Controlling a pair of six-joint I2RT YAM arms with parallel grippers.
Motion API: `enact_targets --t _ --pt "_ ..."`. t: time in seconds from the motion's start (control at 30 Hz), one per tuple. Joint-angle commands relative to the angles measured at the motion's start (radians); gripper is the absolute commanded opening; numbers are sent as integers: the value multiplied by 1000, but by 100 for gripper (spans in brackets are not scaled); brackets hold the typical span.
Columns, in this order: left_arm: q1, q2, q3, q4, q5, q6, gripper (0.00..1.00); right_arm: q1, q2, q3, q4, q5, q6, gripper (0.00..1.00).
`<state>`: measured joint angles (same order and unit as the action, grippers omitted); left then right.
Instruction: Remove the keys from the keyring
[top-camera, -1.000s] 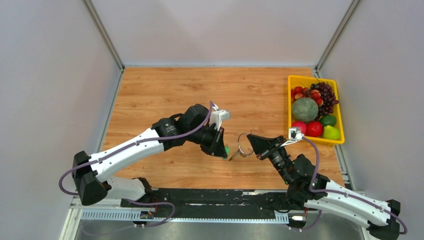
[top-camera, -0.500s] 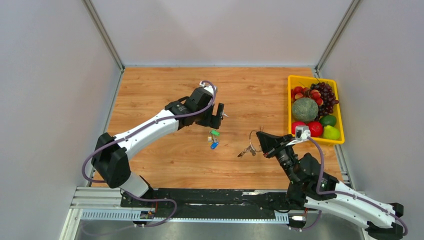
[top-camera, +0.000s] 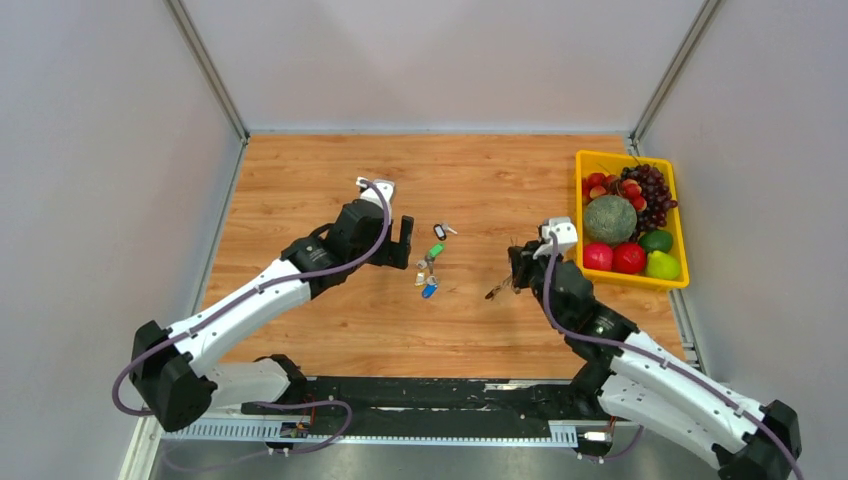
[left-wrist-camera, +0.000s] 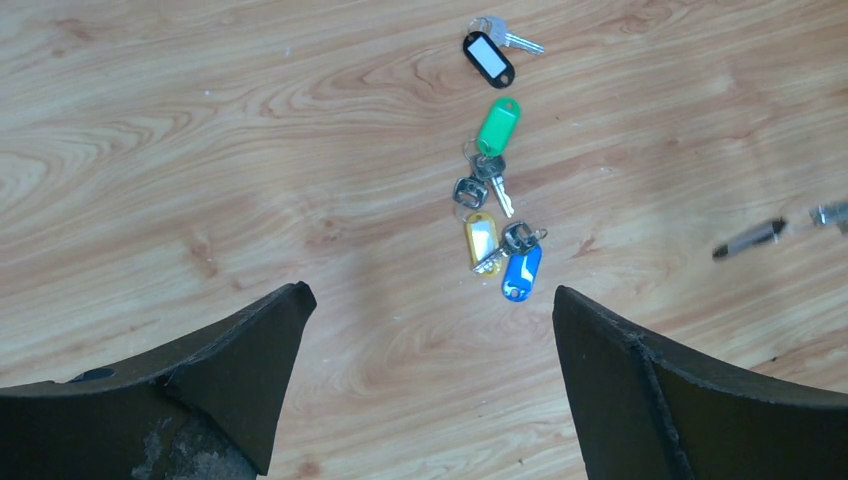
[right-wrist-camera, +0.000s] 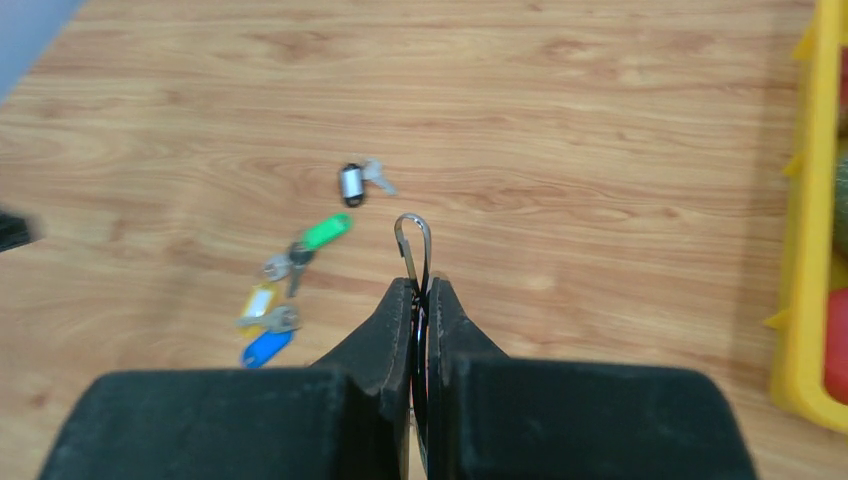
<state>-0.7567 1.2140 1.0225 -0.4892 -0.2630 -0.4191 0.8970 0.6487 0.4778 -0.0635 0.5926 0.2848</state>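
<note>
Several keys lie loose on the wooden table, each with a tag: black (left-wrist-camera: 488, 58), green (left-wrist-camera: 497, 124), yellow (left-wrist-camera: 481, 236) and blue (left-wrist-camera: 522, 272). From above they form a small cluster (top-camera: 430, 270). My left gripper (left-wrist-camera: 428, 293) is open and empty, just left of the cluster (top-camera: 405, 240). My right gripper (right-wrist-camera: 420, 287) is shut on the keyring (right-wrist-camera: 413, 240), whose thin silver loop sticks out past the fingertips. Another small silver key (top-camera: 496, 291) shows just below the right gripper (top-camera: 517, 268); I cannot tell whether it hangs on the ring.
A yellow tray (top-camera: 579, 210) at the right edge of the table holds a melon, grapes, apples and other fruit. It stands close beside the right gripper. Grey walls enclose the table on three sides.
My left gripper opened, left the green-tagged key with the others on the table, and drew back to the left. My right gripper carried the keyring back and to the right.
</note>
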Motion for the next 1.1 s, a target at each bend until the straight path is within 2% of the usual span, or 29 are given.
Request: enact_targets --t 0.0,0.13,0.27,0.47,0.5,0.53,0.57,0.67,0.77,0.9,1.07 --pt "5 -93 -70 97 -34 82 100 -295 139 80 70 -380 -17 0" --pt "5 -145 -125 139 -56 107 100 -494 296 137 118 -622 32 0" --pt "5 -170 -153 170 -75 109 100 -622 449 188 165 -732 90 3" --pt "5 -175 -138 160 -140 53 100 -702 619 351 142 -818 124 55" --pt "5 -177 -125 154 -181 24 100 -704 626 383 123 -790 142 68" --pt "5 -179 -110 138 -207 10 100 -704 620 409 102 -745 177 90" --pt "5 -182 -102 127 -266 -25 100 -704 610 434 85 -691 214 99" --pt "5 -201 -49 40 -388 -84 100 -704 564 503 -36 -499 311 100" --pt "6 -233 -1 -38 -438 -100 100 -704 492 572 -119 -497 185 100" --pt "6 -298 66 -116 -514 -49 100 -705 365 617 -166 -489 45 100" --pt "5 -384 140 -155 -602 35 100 -705 186 632 -188 -454 -20 100"
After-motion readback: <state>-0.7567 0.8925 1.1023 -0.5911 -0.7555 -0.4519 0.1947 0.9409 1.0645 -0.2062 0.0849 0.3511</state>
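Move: From the right hand, which still holds the keyring, the clear patch of table for it lies about 10 cm ahead, 3 cm to the right and 7 cm below. The green-tagged key is some 17 cm to the left of that patch, level with it; the black-tagged key is 4 cm farther out than the green. The fruit bin's middle is roughly 20 cm right of the patch and 7 cm beyond. From the left hand, the patch is about 25 cm right, 3 cm ahead and 6 cm below. Carry the keyring forward with the right hand about 12 cm, down some 6 cm and slightly right, tipping the fingers down about 20 degrees; open wide to let go of it, then rise steeply over 20 cm, finally drawing back as the fingers level. Meanwhile ease the empty, open left hand left, then lift it away from the loose keys, wrist turning counter-clockwise and fingers tipping up. ##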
